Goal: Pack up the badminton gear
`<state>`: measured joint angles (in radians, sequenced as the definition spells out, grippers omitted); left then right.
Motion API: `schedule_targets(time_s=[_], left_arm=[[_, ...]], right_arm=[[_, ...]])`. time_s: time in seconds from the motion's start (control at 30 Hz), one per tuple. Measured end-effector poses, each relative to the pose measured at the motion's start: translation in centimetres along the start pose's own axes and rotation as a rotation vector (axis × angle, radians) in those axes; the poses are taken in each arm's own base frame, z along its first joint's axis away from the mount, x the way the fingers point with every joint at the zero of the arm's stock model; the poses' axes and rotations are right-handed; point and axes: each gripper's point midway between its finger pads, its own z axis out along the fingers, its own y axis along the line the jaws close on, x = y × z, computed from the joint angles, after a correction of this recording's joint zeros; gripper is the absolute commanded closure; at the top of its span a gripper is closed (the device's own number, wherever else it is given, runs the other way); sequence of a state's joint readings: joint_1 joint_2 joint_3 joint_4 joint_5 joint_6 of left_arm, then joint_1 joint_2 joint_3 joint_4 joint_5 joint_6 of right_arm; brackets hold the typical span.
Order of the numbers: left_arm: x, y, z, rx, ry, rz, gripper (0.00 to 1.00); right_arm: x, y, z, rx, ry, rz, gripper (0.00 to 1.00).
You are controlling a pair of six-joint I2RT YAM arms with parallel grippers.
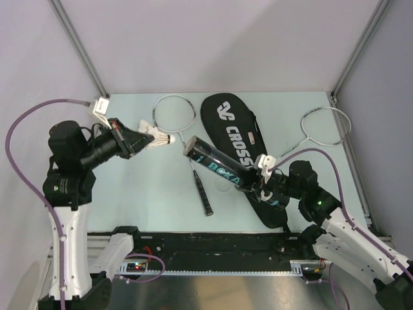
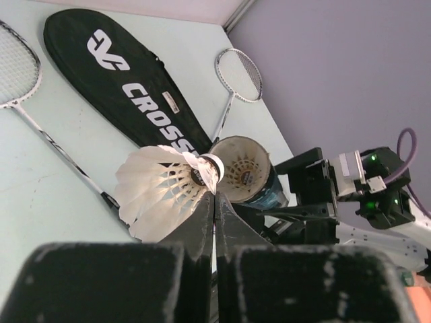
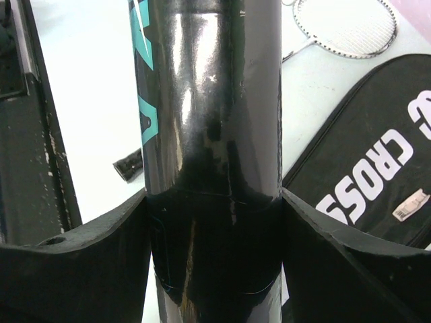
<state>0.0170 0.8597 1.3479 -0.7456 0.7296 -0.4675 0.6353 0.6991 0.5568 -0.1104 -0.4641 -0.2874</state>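
My left gripper (image 1: 143,140) (image 2: 215,196) is shut on a white feather shuttlecock (image 1: 159,137) (image 2: 158,190), pinching it by its feathers, away from its cork, which points at the open mouth of the black tube (image 1: 216,166) (image 2: 244,169) a short way off. My right gripper (image 1: 261,188) (image 3: 214,202) is shut on the tube's lower part (image 3: 209,121) and holds it tilted above the black CROSSWAY bag (image 1: 237,132) (image 2: 114,74) (image 3: 367,168). One silver racquet (image 1: 175,113) (image 2: 20,70) lies left of the bag, its black handle (image 1: 204,194) (image 3: 128,165) near the front. The other racquet (image 1: 326,125) (image 2: 239,73) (image 3: 347,27) lies to the right.
Grey walls and metal frame posts (image 1: 80,48) close in the pale table (image 1: 129,194). A black rail (image 1: 213,248) runs along the near edge between the arm bases. Purple cables (image 1: 26,123) loop from both arms.
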Motion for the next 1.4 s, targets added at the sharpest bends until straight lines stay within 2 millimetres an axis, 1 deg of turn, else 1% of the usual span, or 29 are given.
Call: schedule_targets(time_s=[0.1,0.17,0.3,0.37,0.47,0.67,0.8,1.07,1.27,1.4], left_arm=[[0.3,-1.0,-1.2,0.007,-0.011,0.044,1.00],[1.0,-1.7,-1.7,0.030,0.004,0.057,1.00],[2.6,-3.5,-2.0,0.112,0.067,0.069,1.00],[3.3,-4.0,-1.9,0.144,0.101,0.067,1.00],[4.1,-4.6,-1.7,0.187,0.144,0.062,1.00],[5.3,-4.4,-0.5,0.218,0.224,0.028,1.00],[6.4,-4.4,0.4,0.246,0.283,0.013,1.00],[8.3,-4.1,1.8,0.284,0.351,-0.006,1.00],[8.9,-3.4,2.3,0.277,0.345,-0.013,1.00],[9.0,-3.1,2.4,0.264,0.332,-0.011,1.00]], right_arm=[[0.6,0.1,0.2,-0.021,-0.011,-0.058,0.80],[0.6,0.2,0.1,-0.028,-0.021,-0.098,0.80],[-0.7,-0.2,-0.1,-0.017,-0.076,-0.196,0.81],[-1.4,-0.5,-0.1,-0.008,-0.100,-0.238,0.81],[-1.8,-0.7,0.0,-0.005,-0.115,-0.275,0.82],[-2.3,0.1,0.2,-0.034,-0.135,-0.316,0.84],[-2.3,0.8,0.5,-0.051,-0.135,-0.333,0.84],[-0.8,0.8,1.9,-0.058,-0.084,-0.319,0.87],[0.3,0.7,2.5,-0.055,-0.067,-0.302,0.87],[0.5,0.8,2.6,-0.055,-0.075,-0.287,0.88]])
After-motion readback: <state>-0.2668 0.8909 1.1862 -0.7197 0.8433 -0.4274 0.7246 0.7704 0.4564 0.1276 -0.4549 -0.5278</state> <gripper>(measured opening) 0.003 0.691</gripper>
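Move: The left hand holds the shuttlecock; the tube's open mouth lies about 12 cm to its right, 3 cm ahead and 8 cm below. Some 38 cm below on the table, the left racket's handle is about 16 cm right and 6 cm back, the black bag's middle about 38 cm right and 12 cm ahead. From the right hand, which grips the tube, the mouth is roughly 20 cm left, 3 cm ahead and 12 cm up. The left hand brings the held shuttlecock about 7 cm right, down and back into the mouth of the right-held, tilting tube. ##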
